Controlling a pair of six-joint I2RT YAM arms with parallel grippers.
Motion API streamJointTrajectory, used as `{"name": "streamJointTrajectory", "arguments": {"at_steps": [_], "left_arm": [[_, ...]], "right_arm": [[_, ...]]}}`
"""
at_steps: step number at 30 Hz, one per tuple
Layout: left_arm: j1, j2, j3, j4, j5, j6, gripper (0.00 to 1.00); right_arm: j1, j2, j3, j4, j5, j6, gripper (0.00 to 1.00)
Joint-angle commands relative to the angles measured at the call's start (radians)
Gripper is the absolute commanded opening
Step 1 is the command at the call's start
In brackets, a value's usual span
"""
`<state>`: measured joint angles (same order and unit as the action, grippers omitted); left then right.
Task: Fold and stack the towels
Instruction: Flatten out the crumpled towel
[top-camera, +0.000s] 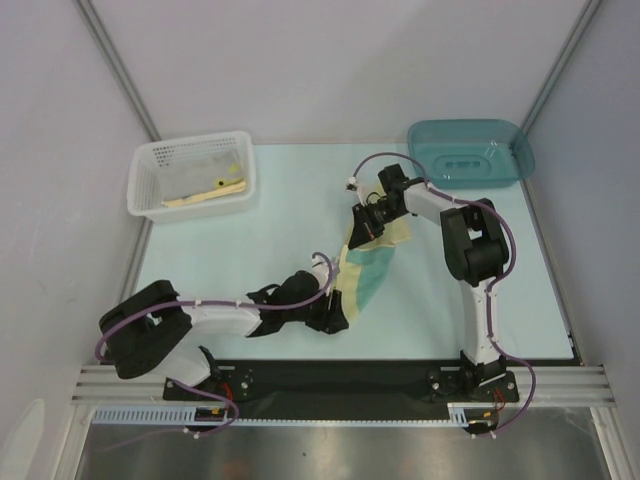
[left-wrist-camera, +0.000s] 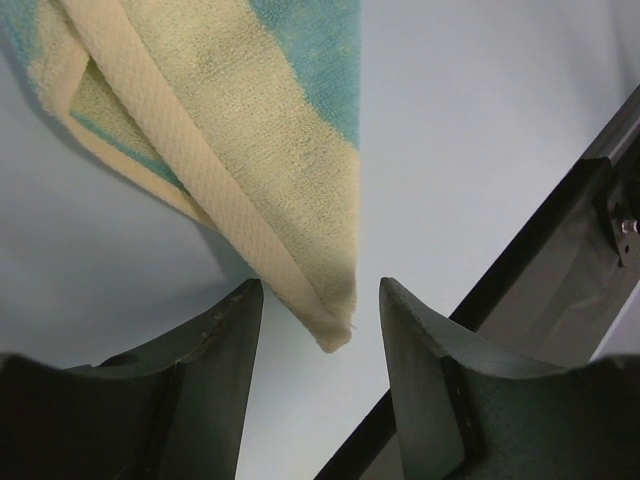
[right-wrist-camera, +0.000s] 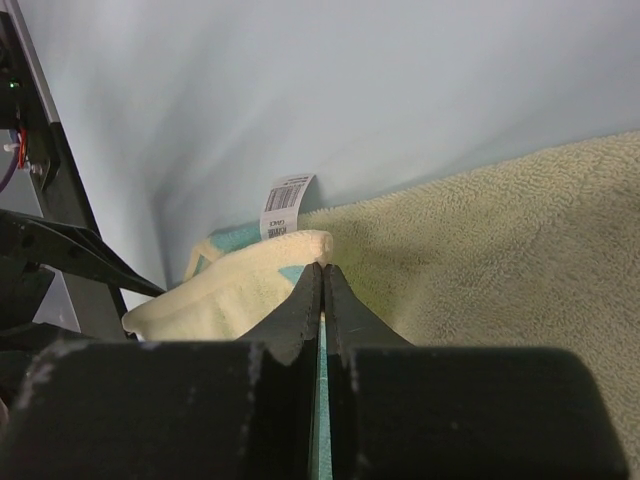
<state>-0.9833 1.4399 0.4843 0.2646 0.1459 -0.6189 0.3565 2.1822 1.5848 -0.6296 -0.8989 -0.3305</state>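
A teal-faced towel with a pale yellow border lies mid-table, its far edge lifted. My right gripper is shut on that edge; in the right wrist view the jaws pinch the yellow hem, and a teal sliver shows between them. A white tag sticks up behind. A yellow-green part of the same towel lies flat beside and under the held edge. My left gripper stands open at the towel's near corner. That corner hangs between the fingers, touching neither.
A white mesh basket at the back left holds a few small yellow and tan things. A teal plastic bin stands at the back right. The black base rail runs along the table's near edge, close to my left gripper.
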Motion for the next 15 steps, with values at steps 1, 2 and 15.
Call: {"name": "streamJointTrajectory", "arguments": {"at_steps": [1,2,15], "left_arm": [[-0.006,0.002,0.045,-0.044,-0.035,0.021,0.56],[-0.006,0.008,0.048,-0.045,-0.034,0.013,0.54],[0.0,-0.059,0.268,-0.393,-0.118,0.177,0.0]], "right_arm": [[-0.007,-0.045,0.0,0.016,-0.021,0.007,0.0],[-0.007,-0.044,0.0,0.019,-0.023,0.008,0.0],[-0.008,-0.234,-0.039,0.181,0.133,0.247,0.0]]}}
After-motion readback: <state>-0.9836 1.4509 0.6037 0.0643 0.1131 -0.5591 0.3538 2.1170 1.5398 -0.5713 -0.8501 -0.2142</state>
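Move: The towel's near corner lies practically between the left fingers, about 1 cm right of the hand point and 1 cm below it. From the left hand, the teal stripe is some 12 cm ahead and 7 cm right, and the towel edge in the right fingers about 18 cm ahead and 3 cm right. From the right hand, the near corner is about 18 cm back, 1 cm left and 3 cm lower; the white label sits 2 cm back, 2 cm left and 3 cm down. The left fingers shut from a bit over half open and pinch the towel's near corner while that hand sinks roughly half a centimetre; then the left hand turns back up by about 1 cm and eases forward nearly as far. The right hand, still clamped on the farther edge, stays put and starts to rise only at the end, about 1.5 cm, its wrist turning some 5 degrees clockwise. ##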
